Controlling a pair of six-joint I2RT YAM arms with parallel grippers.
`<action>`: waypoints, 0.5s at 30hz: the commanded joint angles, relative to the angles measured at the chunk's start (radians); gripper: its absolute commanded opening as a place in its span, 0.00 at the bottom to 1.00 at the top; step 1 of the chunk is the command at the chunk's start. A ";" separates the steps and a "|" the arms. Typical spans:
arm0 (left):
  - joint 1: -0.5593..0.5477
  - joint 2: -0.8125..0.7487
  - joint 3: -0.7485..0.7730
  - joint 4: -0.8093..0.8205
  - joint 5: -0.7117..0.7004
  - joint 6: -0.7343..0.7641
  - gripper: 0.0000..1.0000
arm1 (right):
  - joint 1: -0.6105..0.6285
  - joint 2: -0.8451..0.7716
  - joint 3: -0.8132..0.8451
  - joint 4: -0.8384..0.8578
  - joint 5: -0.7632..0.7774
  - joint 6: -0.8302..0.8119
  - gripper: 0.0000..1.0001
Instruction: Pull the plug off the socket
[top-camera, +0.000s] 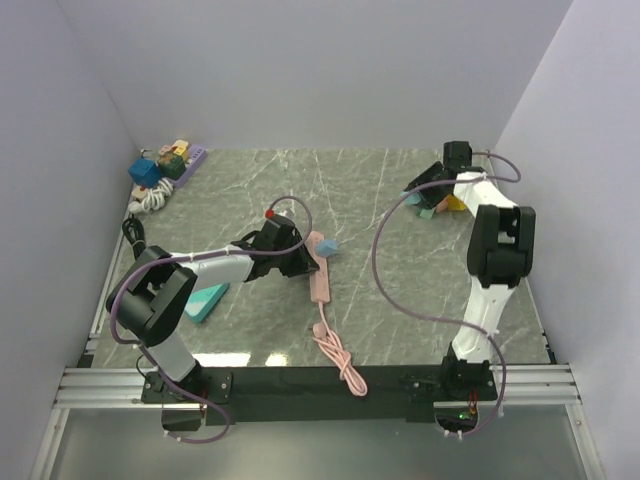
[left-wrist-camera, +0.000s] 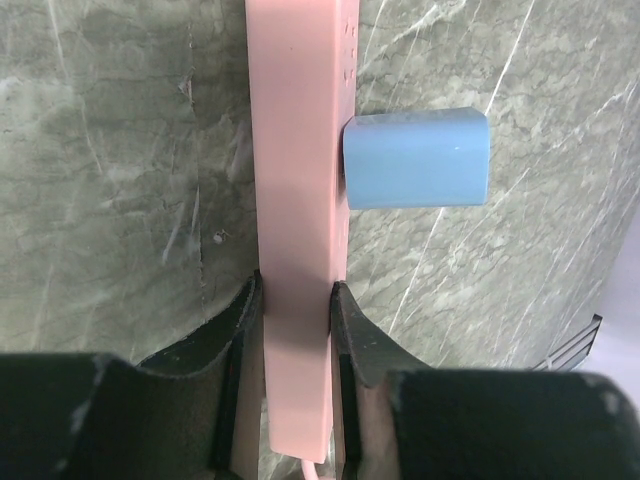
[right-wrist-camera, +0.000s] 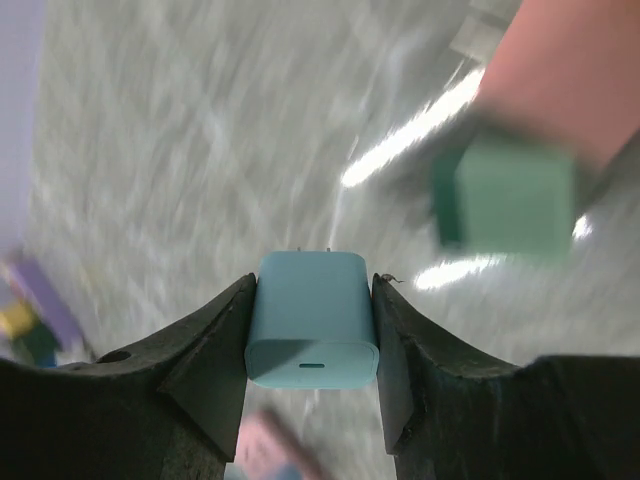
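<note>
The pink socket strip (top-camera: 318, 268) lies in the middle of the table, and my left gripper (top-camera: 298, 262) is shut on it. In the left wrist view the black fingers (left-wrist-camera: 238, 330) press both long sides of the socket strip (left-wrist-camera: 298, 180). A blue plug (left-wrist-camera: 415, 158) is still seated in the strip's right face, ahead of the fingers; from above this blue plug (top-camera: 330, 246) sticks out to the right. At the back right my right gripper (top-camera: 432, 195) is shut on a second, light teal plug (right-wrist-camera: 312, 315), held above the table with its two prongs bare and pointing away.
The strip's pink cord (top-camera: 340, 358) runs to the near edge. A teal wedge (top-camera: 207, 300) lies by the left arm. Toy blocks (top-camera: 165, 163) and a white cable (top-camera: 150, 198) sit at the back left. Coloured pieces (top-camera: 447, 205) lie below the right gripper, among them a green block (right-wrist-camera: 505, 195).
</note>
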 joint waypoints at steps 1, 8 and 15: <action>-0.006 -0.006 0.017 -0.072 0.012 0.027 0.01 | -0.024 0.127 0.163 -0.092 0.074 0.043 0.33; -0.006 -0.019 0.015 -0.083 0.015 0.036 0.01 | -0.078 0.175 0.312 -0.123 0.036 0.043 0.74; -0.006 -0.028 0.034 -0.090 0.018 0.045 0.01 | -0.055 -0.135 0.079 -0.034 -0.099 -0.027 0.93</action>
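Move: The teal plug is already in the right fingers. Its set-down spot on the bare table lies about 3 cm ahead of that hand, 3 cm to its right and some 6 cm below. From the hand, the green plug is about 1 cm back and 5 cm right, the pink plug 2 cm ahead and 10 cm right, and the yellow plug 2 cm ahead and 14 cm right. From the left hand on the strip, the spot lies roughly 21 cm ahead, 28 cm right. The teal plug is carried by the right hand forward, down and to the right, about 4 cm each way, to the table beside the green plug. There the fingers open wide and let go of it, and the hand lifts away some 5 cm, drawing back a couple of centimetres. ##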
